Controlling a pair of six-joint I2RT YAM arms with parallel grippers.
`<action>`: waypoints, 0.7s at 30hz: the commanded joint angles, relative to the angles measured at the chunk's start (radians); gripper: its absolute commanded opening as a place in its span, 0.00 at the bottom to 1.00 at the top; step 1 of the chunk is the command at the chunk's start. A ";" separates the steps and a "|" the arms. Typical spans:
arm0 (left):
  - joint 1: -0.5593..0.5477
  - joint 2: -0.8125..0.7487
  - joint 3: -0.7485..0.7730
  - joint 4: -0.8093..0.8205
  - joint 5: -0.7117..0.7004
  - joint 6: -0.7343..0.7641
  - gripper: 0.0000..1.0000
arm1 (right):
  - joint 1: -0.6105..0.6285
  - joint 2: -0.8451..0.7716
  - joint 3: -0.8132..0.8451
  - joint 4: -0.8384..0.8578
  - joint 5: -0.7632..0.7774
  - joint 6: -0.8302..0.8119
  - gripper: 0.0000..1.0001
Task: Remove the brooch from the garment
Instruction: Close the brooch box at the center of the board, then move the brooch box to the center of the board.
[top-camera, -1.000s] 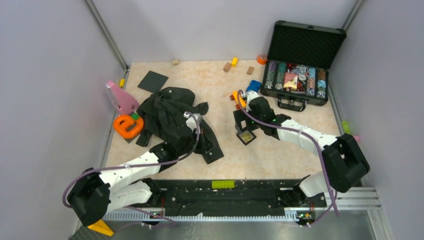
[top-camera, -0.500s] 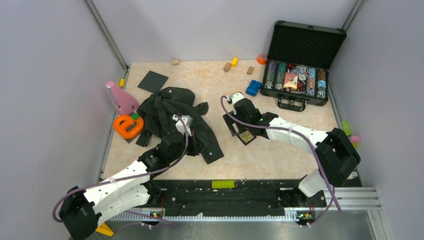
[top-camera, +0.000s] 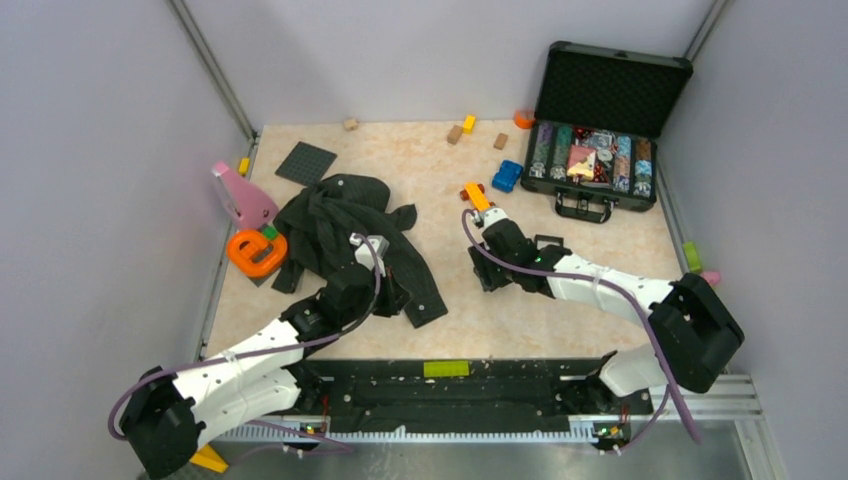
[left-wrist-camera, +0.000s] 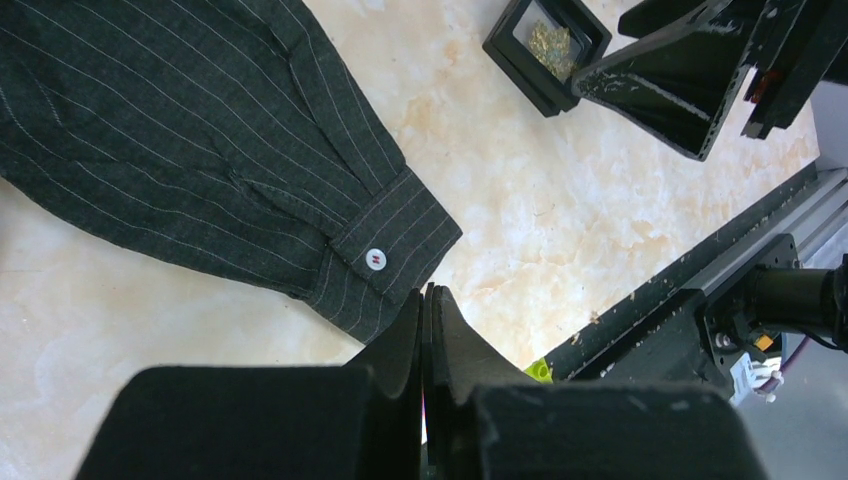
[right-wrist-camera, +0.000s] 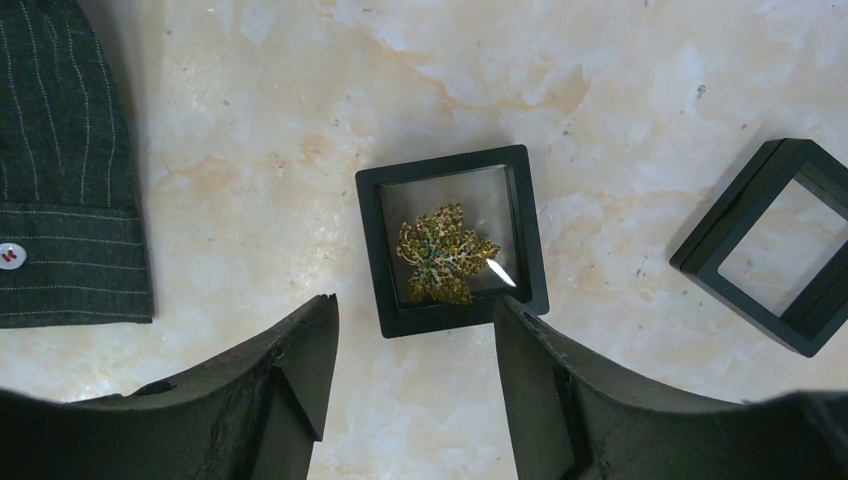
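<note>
The brooch (right-wrist-camera: 445, 255), gold with green specks, lies inside a small black square box (right-wrist-camera: 390, 245) on the table, apart from the garment. My right gripper (right-wrist-camera: 412, 310) is open and empty just above the box's near edge, one finger on each side. In the top view the right gripper (top-camera: 495, 275) hides the box. The garment (top-camera: 335, 215), a dark pinstriped shirt, lies crumpled at left; its buttoned cuff (left-wrist-camera: 390, 250) is just ahead of my left gripper (left-wrist-camera: 425, 295), which is shut and empty. The box with the brooch (left-wrist-camera: 548, 40) also shows in the left wrist view.
A second black box frame (right-wrist-camera: 780, 245) lies right of the brooch box. An open case of chips (top-camera: 600, 150) stands back right. A blue block (top-camera: 507, 176), orange toy (top-camera: 478, 197), orange ring (top-camera: 255, 250), pink piece (top-camera: 243, 195) and dark baseplate (top-camera: 305, 162) surround the shirt.
My right gripper has moved nearer and now covers the brooch box in the top view. My left gripper has drawn back a little to the left over the shirt.
</note>
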 joint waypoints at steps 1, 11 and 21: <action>0.001 0.006 0.004 0.035 0.042 -0.006 0.00 | 0.012 -0.063 0.018 0.021 -0.017 0.031 0.60; 0.001 -0.021 -0.006 0.017 0.013 -0.010 0.00 | 0.142 -0.098 -0.063 0.018 -0.062 0.188 0.45; 0.001 -0.113 -0.018 -0.065 -0.154 -0.015 0.06 | 0.153 0.085 -0.072 0.104 0.034 0.231 0.32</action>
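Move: The brooch box, lid apparently down already, lies just ahead of my right hand: about 4 cm forward, 1 cm to the right and 5 cm below. The empty frame is some 9 cm ahead and 14 cm to the right; the garment's cuff is about 4 cm back and 15 cm to the left. From my left hand, the brooch box is roughly 6 cm forward, 20 cm to the right and 10 cm below. I lift my right hand about 2 cm, swing it back some 6 cm and a little left, away from the brooch box, then sink until the fingertips are low over bare tabletop behind and left of the box, 4 cm lower than at the start. On the way I draw the open fingers closer together and tip them slightly steeper. ##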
